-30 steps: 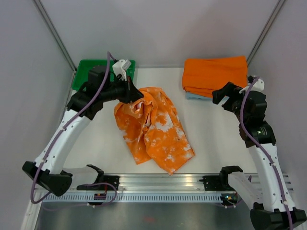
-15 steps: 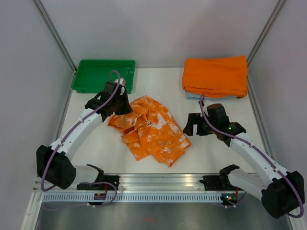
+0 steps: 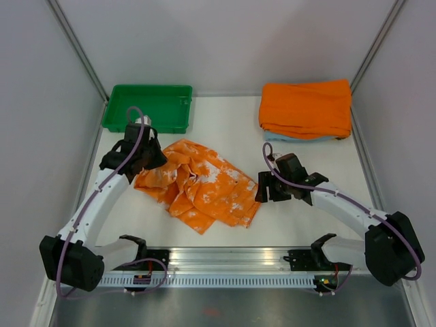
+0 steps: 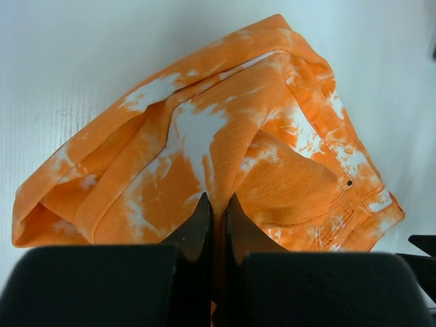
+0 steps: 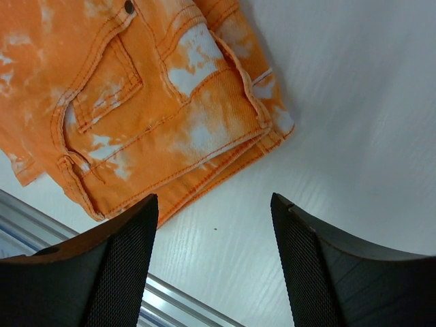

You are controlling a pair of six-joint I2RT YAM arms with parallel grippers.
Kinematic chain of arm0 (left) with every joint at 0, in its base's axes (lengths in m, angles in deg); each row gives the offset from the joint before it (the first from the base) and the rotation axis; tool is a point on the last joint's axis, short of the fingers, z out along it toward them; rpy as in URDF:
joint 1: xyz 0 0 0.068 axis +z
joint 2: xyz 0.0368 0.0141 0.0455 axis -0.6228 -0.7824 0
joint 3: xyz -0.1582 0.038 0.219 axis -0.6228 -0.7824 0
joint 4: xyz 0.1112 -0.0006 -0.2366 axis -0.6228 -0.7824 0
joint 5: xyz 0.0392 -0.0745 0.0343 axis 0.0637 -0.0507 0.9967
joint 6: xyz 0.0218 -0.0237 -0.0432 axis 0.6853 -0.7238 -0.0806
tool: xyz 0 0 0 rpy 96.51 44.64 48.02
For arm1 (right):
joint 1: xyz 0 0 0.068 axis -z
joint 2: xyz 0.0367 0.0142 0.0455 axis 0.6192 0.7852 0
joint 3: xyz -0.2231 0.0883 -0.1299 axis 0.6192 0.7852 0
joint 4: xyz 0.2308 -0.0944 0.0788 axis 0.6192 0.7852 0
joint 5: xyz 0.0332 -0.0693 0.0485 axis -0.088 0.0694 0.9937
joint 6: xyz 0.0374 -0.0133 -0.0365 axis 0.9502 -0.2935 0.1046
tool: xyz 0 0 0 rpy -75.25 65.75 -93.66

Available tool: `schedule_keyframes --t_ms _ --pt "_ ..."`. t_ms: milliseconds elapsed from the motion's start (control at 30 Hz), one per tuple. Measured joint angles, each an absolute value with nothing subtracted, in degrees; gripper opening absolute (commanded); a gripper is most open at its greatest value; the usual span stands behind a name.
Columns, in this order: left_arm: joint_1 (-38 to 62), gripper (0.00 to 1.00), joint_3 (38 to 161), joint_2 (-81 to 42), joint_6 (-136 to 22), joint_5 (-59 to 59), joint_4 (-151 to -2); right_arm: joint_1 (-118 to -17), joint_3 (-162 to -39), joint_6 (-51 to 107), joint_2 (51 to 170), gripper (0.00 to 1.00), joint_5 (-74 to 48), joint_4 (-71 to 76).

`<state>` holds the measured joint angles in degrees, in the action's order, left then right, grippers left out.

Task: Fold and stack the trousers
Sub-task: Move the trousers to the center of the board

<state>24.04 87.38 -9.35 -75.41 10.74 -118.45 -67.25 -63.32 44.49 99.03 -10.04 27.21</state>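
Note:
The trousers (image 3: 199, 184), orange with white splashes, lie crumpled on the white table, left of centre. My left gripper (image 3: 147, 161) is at their left end, shut on a raised fold of the cloth (image 4: 225, 136); in the left wrist view its gripper (image 4: 216, 201) pinches that ridge. My right gripper (image 3: 263, 192) is low over the table just right of the trousers' waist corner (image 5: 163, 116). In the right wrist view this gripper (image 5: 214, 204) is open over bare table, with nothing between its fingers.
A green tray (image 3: 146, 107) stands at the back left. A folded plain orange cloth (image 3: 306, 105) lies on a light blue one (image 3: 275, 136) at the back right. The aluminium rail (image 3: 225, 262) runs along the near edge, close to the trousers' front corner.
My left gripper has pulled the trousers leftward and lowered them onto the table. My right arm swung in from the back right to the trousers' right edge, its jaws narrowing somewhat.

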Motion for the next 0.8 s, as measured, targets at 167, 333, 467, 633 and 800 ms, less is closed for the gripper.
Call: schedule_keyframes --t_ms 167,333,467,633,800 --pt "24.0 0.02 87.3 -11.4 -75.4 9.0 -117.6 -67.4 -62.4 45.0 98.5 0.75 -9.0 23.9" --pt "24.0 0.02 87.3 -13.2 -75.4 7.9 -117.2 -67.4 -64.6 44.1 103.5 0.67 -10.1 20.5" --pt "24.0 0.02 87.3 -13.3 -75.4 7.8 -117.0 -67.4 -65.6 43.0 110.4 0.54 -12.0 18.6" --pt "24.0 0.02 87.3 -13.2 -75.3 7.9 -117.0 -67.3 -65.8 42.3 113.1 0.1 -12.8 17.8" --pt "24.0 0.02 88.0 -13.1 -73.6 9.3 -118.3 -67.7 -66.1 42.5 112.2 0.0 -14.2 17.7"
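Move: The trousers' open waist edge on the right lies some 4 cm ahead of the right gripper, about 1 cm to its left and roughly 4 cm below. The folded orange stack stands about 27 cm ahead and 12 cm to the right of that gripper. From the left gripper, which still holds the bunched other end up off the table, the same waist edge lies about 27 cm to the right, 5 cm back and 17 cm down. Reach the right gripper forward about 4 cm and slightly left over the trousers' waist edge, fingers open, then drop it about 4 cm and shut the fingers, pinching the denim near the corner. Keep the left grip on the bunched end, letting that hand sink some 1.5 cm with a slight shift to the right. ##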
